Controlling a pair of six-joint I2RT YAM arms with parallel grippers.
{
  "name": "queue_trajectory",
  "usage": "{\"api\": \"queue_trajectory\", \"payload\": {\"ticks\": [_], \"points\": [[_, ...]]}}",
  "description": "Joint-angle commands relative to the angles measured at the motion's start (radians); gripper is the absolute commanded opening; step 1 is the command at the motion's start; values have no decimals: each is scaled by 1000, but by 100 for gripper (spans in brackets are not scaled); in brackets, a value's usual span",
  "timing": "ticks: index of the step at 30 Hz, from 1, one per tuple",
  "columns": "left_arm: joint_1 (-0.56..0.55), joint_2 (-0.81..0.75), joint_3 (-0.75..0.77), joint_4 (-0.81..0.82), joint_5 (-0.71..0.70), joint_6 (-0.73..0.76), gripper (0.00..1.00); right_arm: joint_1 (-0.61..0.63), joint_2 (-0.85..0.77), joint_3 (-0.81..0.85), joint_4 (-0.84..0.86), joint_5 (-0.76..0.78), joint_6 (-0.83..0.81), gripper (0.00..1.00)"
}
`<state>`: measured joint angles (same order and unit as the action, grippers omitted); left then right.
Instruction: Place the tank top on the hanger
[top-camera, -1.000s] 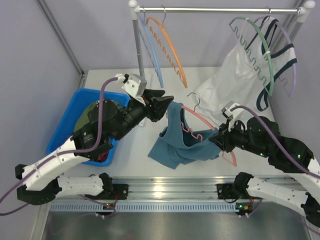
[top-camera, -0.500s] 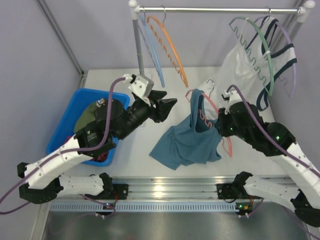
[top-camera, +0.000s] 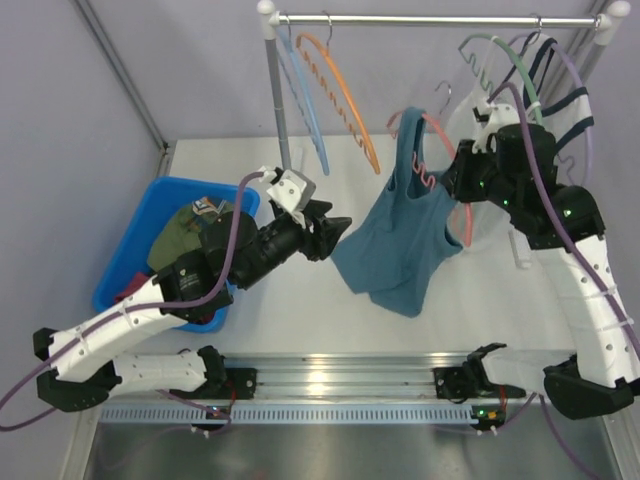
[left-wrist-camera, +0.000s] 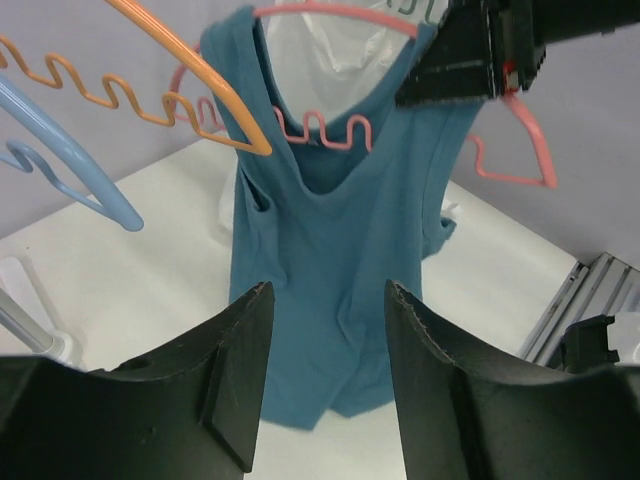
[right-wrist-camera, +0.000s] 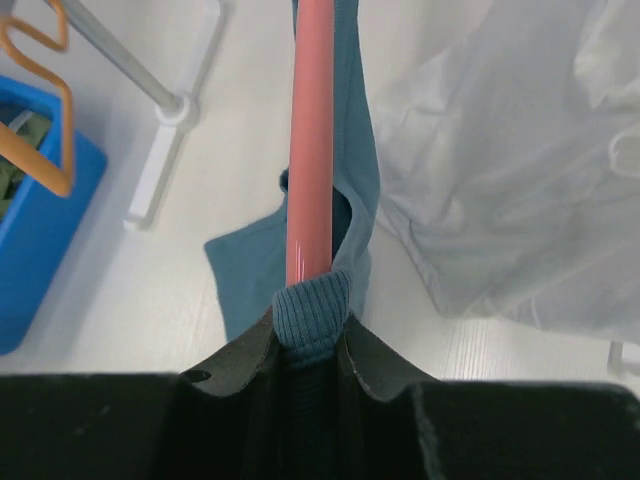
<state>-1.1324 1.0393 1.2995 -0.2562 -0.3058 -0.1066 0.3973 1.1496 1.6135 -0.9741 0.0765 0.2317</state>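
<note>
The teal tank top (top-camera: 405, 240) hangs in the air from the salmon-pink hanger (top-camera: 437, 125), with one strap over each hanger arm. My right gripper (top-camera: 462, 185) is shut on the hanger arm (right-wrist-camera: 311, 150) with the ribbed strap (right-wrist-camera: 310, 305) pinched against it. The hem dangles just above the table. My left gripper (top-camera: 335, 232) stands open to the left of the top, touching nothing. In the left wrist view the tank top (left-wrist-camera: 330, 260) and the hanger's wavy edge (left-wrist-camera: 320, 130) lie beyond the open fingers (left-wrist-camera: 240, 370).
A rail (top-camera: 430, 19) runs across the back, with an orange hanger (top-camera: 345, 95) and a blue hanger (top-camera: 305, 110) on it. At its right end a green hanger (top-camera: 530, 100) carries a white top (top-camera: 470, 150). A blue bin (top-camera: 150, 215) of clothes stands at the left.
My right arm has lifted the hanger and tank top off the table, up and back toward the rail. My left gripper has come away from the fabric and opened wider.
</note>
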Motion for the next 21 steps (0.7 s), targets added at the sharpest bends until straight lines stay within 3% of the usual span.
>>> {"api": "queue_trajectory", "payload": {"ticks": [1,6,11,21], "points": [[-1,-39,-12,18,14,-15,53,-51,41,172,72,-37,-40,0],[-3,-44,-14,14,31,-16,52,-149,130,324,40,-116,-60,0],[-3,-41,-16,12,39,-18,52,-167,171,422,48,-141,-92,0],[-1,-30,-11,0,45,-25,52,-189,190,493,94,-149,-97,0]]}}
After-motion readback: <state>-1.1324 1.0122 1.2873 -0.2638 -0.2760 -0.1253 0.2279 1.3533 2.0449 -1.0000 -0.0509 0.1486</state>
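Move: The right hand still grips one shoulder of the pink hanger with the tank top on it. The free stretch of rail it is taken to lies roughly 15 cm ahead, about level sideways and 20 cm above. From this hand the green hanger hangs some 13 cm ahead, 6 cm right and 12 cm up, and the orange hanger 13 cm ahead, 21 cm left and 14 cm up. From the left hand that rail stretch is about 24 cm ahead, 20 cm right and 14 cm up. The right hand lifts the dressed hanger some 10 cm, at first also carrying it about 5 cm forward and a little right, towards the bare rail between the orange and green hangers. The forward travel then dies out while it keeps rising, its fingers tipping up about 10 degrees and keeping their pinch on hanger and shoulder fabric. ##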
